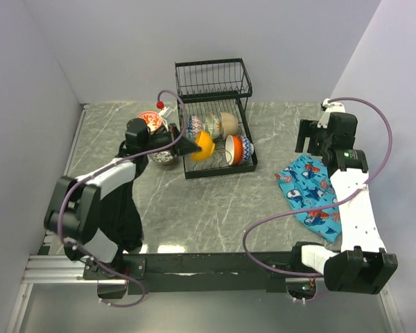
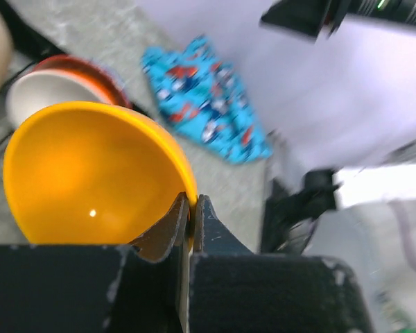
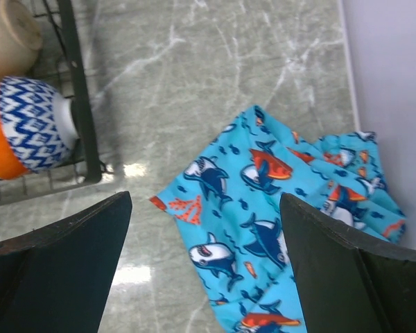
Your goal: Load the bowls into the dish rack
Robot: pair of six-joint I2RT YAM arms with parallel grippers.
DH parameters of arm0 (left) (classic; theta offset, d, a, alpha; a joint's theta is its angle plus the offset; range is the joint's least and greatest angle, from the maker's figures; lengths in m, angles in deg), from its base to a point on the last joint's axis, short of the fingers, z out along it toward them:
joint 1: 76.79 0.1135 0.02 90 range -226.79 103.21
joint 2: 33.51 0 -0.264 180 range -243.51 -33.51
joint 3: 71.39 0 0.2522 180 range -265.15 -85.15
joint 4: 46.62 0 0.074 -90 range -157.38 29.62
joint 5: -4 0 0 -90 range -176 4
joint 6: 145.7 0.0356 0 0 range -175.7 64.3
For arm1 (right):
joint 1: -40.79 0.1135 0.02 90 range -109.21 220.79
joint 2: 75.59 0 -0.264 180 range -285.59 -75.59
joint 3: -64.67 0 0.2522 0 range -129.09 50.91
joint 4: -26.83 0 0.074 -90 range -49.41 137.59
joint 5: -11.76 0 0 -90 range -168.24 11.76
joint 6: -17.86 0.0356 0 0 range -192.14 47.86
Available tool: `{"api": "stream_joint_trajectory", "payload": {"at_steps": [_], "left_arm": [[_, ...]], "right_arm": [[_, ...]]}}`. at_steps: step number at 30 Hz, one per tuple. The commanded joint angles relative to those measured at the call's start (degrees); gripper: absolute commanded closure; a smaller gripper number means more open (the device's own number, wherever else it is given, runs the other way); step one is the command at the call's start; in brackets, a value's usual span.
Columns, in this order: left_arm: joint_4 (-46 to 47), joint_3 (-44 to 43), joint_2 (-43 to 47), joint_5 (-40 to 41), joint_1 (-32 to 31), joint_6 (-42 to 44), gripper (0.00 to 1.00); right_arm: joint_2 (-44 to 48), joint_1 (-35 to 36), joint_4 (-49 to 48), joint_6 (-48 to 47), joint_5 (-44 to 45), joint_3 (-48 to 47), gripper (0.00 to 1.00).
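My left gripper is shut on the rim of a plain orange bowl, holding it on edge over the front left of the dish rack's lower tray. In the left wrist view the fingers pinch the orange bowl's rim. Four bowls stand in the lower tray: a blue patterned one, a white patterned one, a beige one and an orange and blue one. A red patterned bowl and a dark bowl sit on the table left of the rack. My right gripper hangs open and empty.
The blue whale-print cloth lies crumpled at the right, under my right gripper and arm. The rack's right wire edge and the blue chevron bowl show in the right wrist view. Grey walls close in the table on three sides.
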Motion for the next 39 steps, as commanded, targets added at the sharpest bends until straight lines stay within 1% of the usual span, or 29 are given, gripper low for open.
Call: {"api": "stream_joint_trajectory", "payload": {"at_steps": [1,2,3,6,8,9,13,16,19,24,32,39], "left_arm": [[39.99,0.03,-6.92,2.67,-1.64,-29.35,0.99],[42.15,0.21,-8.52,5.81,-1.64,-32.08,0.99],[42.87,-0.13,-9.76,6.97,-1.64,-35.07,0.99],[45.07,-0.84,-13.80,11.98,-1.91,-37.11,0.99],[45.77,-1.63,-15.21,14.44,-2.78,-38.61,0.99],[46.21,-1.55,-15.65,16.98,-3.40,-39.92,0.99],[44.89,-1.28,-17.58,21.74,-7.70,-40.11,0.99],[43.76,-0.84,-18.73,24.99,-9.37,-40.99,0.98],[40.51,0.29,-18.91,28.24,-9.47,-41.69,0.99],[37.34,1.80,-18.99,30.89,-9.91,-41.17,0.99],[33.92,-1.28,-22.77,30.63,-10.34,-40.46,0.99],[34.09,-3.91,-26.99,31.42,-11.22,-40.11,0.99]], "right_arm": [[-0.18,-0.79,3.36,-3.01,3.08,-3.55,0.05],[-0.01,-0.79,3.62,-3.01,2.99,-3.82,0.05],[0.17,-0.79,3.62,-3.01,2.90,-3.73,0.05],[0.79,-0.79,3.97,-3.45,2.99,-3.56,0.05],[0.87,-0.88,4.59,-3.45,3.52,-3.64,0.05],[0.88,-0.88,5.11,-3.54,3.34,-3.56,0.05],[0.44,-0.79,5.03,-3.19,2.03,-3.11,0.05],[-0.53,-0.88,4.24,-2.49,1.94,-3.20,0.05],[-1.06,-0.88,3.98,-2.31,0.53,-3.64,0.05],[-0.88,-0.88,3.45,-1.96,0.53,-2.77,0.05],[-0.35,-0.79,3.62,-1.87,0.97,-1.88,0.05],[-1.15,-0.79,3.98,-2.13,1.14,-2.50,0.05]]}}
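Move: The left hand already holds the yellow bowl by its rim. The free rack spot for it is about 7 cm ahead, 9 cm right and 13 cm below. The white bowl stands some 4 cm to the right of that spot and 1 cm farther out; the floral bowl is about 9 cm farther out than the spot and 3 cm to its left. From the idle right hand the spot lies some 6 cm ahead, 27 cm left and 15 cm below. The left hand carries the yellow bowl forward and right over the near part of the dish rack, about 7 cm each way and almost level at first, then sinks some 8 cm, mostly late, down into the spot beside the white bowl. On the way the wrist rolls and swings counter-clockwise, roughly 40 degrees in all, so that the fingers go from pointing mostly right to forward and right, while they keep their pinch on the rim. ##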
